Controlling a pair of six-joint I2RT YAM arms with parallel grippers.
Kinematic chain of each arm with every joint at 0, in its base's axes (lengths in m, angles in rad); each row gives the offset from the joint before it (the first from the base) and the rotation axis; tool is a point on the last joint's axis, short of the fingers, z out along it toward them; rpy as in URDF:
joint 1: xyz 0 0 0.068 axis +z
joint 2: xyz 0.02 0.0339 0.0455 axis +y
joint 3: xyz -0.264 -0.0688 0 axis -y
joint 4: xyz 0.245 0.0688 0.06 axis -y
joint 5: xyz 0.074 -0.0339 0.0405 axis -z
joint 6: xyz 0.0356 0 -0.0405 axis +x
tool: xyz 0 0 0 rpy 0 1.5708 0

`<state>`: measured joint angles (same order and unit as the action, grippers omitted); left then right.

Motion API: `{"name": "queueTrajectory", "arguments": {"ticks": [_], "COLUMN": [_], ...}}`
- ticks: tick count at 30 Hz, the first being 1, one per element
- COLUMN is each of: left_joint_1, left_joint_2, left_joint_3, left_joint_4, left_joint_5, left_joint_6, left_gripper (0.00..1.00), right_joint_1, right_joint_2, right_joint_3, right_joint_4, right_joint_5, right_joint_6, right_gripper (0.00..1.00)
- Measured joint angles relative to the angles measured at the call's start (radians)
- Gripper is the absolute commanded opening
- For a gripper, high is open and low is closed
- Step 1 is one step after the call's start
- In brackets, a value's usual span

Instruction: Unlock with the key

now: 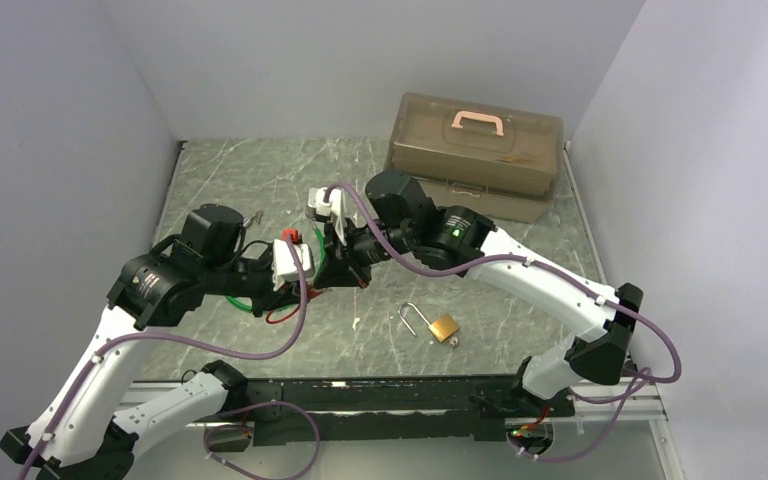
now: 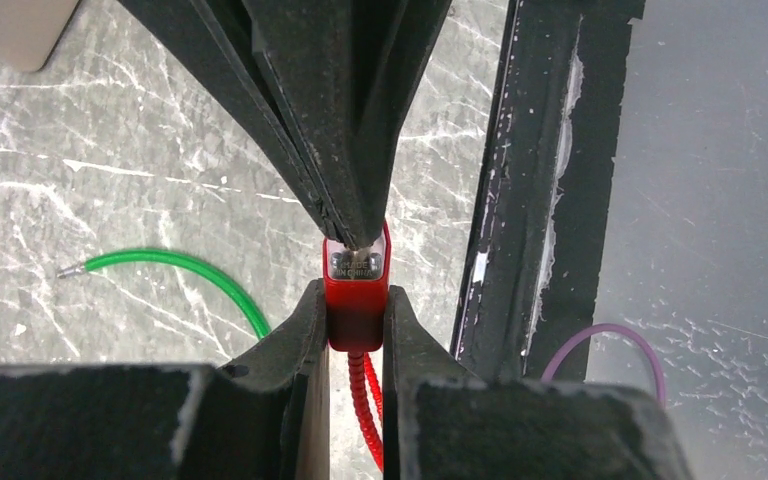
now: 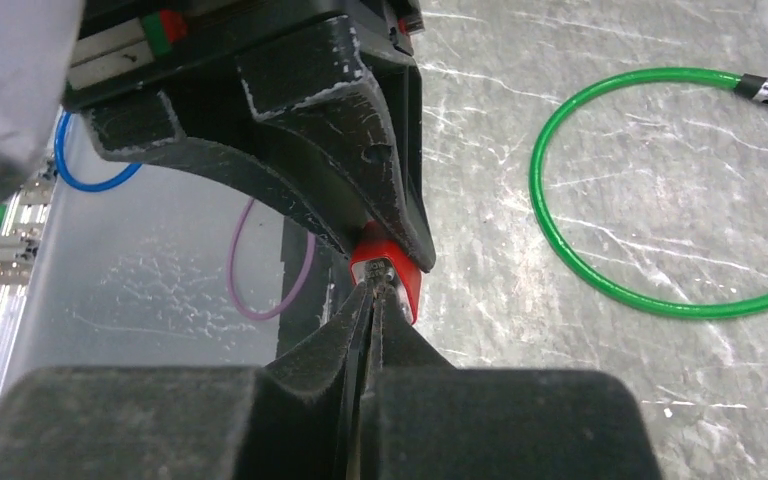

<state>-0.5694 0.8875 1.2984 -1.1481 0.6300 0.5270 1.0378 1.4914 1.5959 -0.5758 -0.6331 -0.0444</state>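
A small red lock with a silver keyhole face hangs above the table, and a red coiled cable trails from it. My left gripper is shut on the lock's red body, one finger on each side. My right gripper comes at the silver face from the opposite side. Its fingers are pressed together on the key, of which only a pale sliver shows at their tips. In the top view the two grippers meet at mid-table and hide the lock.
A green cable loop lies on the marble table beside the grippers. A brass padlock with its shackle swung open lies near the front edge. A brown toolbox with a pink handle stands at the back right. White walls stand on both sides.
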Motion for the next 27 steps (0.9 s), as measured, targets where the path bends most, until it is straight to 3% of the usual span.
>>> {"name": "queueTrajectory", "arguments": {"ticks": [13,27], "left_joint_1": [-0.033,-0.162], "left_joint_2": [-0.011,-0.035], "left_joint_3": [0.004,-0.004], "left_joint_4": [-0.002,0.089], "left_joint_5": [-0.146,-0.451], "left_joint_6": [0.013,0.110], "left_gripper": [0.00,0.00], "right_joint_1": [0.003,-0.086], "right_joint_2": [0.047,0.057], "right_joint_3": [0.026,-0.056], "right_joint_4": [0.011,0.212], "right_joint_5": [0.089,0.061], "right_joint_6": [0.177,0.626], "right_gripper": [0.00,0.00]}}
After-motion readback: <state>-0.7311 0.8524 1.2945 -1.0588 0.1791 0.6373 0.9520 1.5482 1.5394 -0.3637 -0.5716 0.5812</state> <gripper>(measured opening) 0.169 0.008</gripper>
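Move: The red lock is already gripped in the left fingers, with its key at the keyhole some 3 cm to the left hand's right, about 2 cm above and level with it fore and aft. From the right hand, already pinching the key, the lock lies about 3 cm left, 2 cm lower and straight level. The brass padlock is some 24 cm to the right hand's right, 3 cm ahead; the green cable's loop centres about 15 cm ahead and 8 cm left of the left hand. Both lie on the table, nearly 30 cm below. The lock and key are carried together, both hands travelling about 5 cm forward and slightly left while the wrists roll against each other. The right, still pinching the key at the keyhole, rolls some 30 degrees clockwise looking along its fingers and swings its fingertips forward; the left keeps its grip on the lock and rolls about 20 degrees the opposite way, faster towards the end. ##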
